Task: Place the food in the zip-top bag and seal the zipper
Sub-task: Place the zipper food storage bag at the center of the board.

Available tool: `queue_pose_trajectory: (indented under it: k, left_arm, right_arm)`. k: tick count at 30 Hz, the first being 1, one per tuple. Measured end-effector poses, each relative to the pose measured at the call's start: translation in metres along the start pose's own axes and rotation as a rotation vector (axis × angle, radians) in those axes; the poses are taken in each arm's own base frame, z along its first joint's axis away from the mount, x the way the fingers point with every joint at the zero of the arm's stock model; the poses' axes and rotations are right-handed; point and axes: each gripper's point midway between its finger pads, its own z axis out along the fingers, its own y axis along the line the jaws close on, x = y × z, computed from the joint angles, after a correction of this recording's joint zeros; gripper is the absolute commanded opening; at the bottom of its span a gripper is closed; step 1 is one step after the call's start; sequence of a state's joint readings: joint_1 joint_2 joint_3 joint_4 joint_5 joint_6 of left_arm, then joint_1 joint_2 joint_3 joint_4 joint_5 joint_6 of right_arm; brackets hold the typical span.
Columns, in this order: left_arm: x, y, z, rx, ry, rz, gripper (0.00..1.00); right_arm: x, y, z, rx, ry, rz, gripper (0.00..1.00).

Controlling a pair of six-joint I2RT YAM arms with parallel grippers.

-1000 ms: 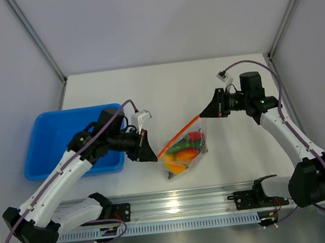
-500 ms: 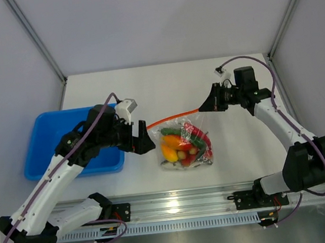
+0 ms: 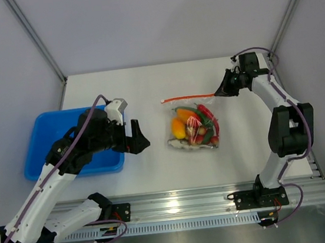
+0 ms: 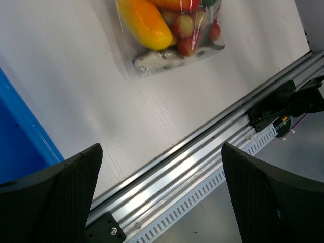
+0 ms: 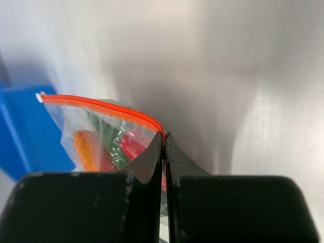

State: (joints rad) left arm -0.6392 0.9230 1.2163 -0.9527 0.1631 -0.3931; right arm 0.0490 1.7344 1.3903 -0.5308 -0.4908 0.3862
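Observation:
The zip-top bag hangs from my right gripper over the white table, holding the food: a yellow-orange mango, red pieces and green peppers. Its zipper runs along the far edge. My right gripper is shut on the zipper's right end; in the right wrist view the zipper runs into the closed tips of that gripper. My left gripper stands open left of the bag, apart from it. The left wrist view shows the bag beyond the wide-spread left gripper.
A blue tray sits at the left, under my left arm, and its edge shows in the left wrist view. A metal rail runs along the table's near edge. Grey walls close in the far side and both flanks.
My left gripper opened, let go of the bag and drew back left. The right gripper carried the zipper end toward the far right, and the bag swung round, still hanging from it.

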Motion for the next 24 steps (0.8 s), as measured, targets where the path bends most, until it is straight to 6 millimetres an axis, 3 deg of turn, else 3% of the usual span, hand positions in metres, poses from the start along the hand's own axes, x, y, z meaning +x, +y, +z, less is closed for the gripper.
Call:
queue_pose_trajectory:
  k: [6, 9, 10, 11, 12, 13, 14, 19, 24]
  left_arm:
    - [0.009, -0.001, 0.003, 0.016, 0.026, -0.026, 0.99]
    - [0.013, -0.002, 0.004, 0.020, 0.040, -0.040, 1.00]
    - [0.014, -0.002, 0.005, 0.023, 0.045, -0.043, 1.00]
    - [0.015, -0.002, 0.005, 0.026, 0.048, -0.047, 0.99]
    - [0.016, -0.003, 0.005, 0.029, 0.051, -0.051, 0.99]
    - [0.016, -0.004, 0.005, 0.032, 0.053, -0.056, 1.00]
    - [0.016, -0.004, 0.005, 0.035, 0.054, -0.059, 1.00]
    - [0.020, -0.004, 0.009, 0.038, 0.063, -0.082, 0.99]
    - [0.030, -0.001, 0.013, 0.030, 0.079, -0.127, 0.99]
  right_arm:
    - [-0.025, -0.040, 0.026, 0.167, 0.019, 0.028, 0.10]
    - [-0.025, -0.053, 0.034, 0.227, 0.036, 0.038, 0.33]
    - [-0.024, -0.056, 0.034, 0.246, 0.043, 0.043, 0.50]
    - [-0.023, -0.059, 0.034, 0.261, 0.046, 0.047, 0.57]
    - [-0.023, -0.061, 0.032, 0.278, 0.047, 0.045, 0.80]
    - [-0.024, -0.062, 0.031, 0.288, 0.047, 0.050, 0.94]
    - [-0.024, -0.063, 0.029, 0.300, 0.045, 0.046, 0.99]
    - [-0.020, -0.067, 0.017, 0.369, 0.042, 0.021, 0.99]
    - [0.008, -0.046, -0.019, 0.421, 0.038, -0.026, 0.99]
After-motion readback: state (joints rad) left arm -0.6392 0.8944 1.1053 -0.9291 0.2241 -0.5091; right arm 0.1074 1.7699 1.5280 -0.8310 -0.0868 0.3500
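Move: The right hand pinches the zipper bag's far right corner roughly 6 cm above the board; the bag's middle lies about 10 cm back, 11 cm left and 4 cm lower. The red pepper inside is some 8 cm back and 4 cm left, and the zipper's free end is level with the hand, 22 cm left and 4 cm lower. From the open left hand, the bag's middle is about 15 cm ahead, 19 cm right and 16 cm below. Right hand lowers the bag corner 5 cm forward-right, lets go, backs upward; open left hand sinks 3 cm. ##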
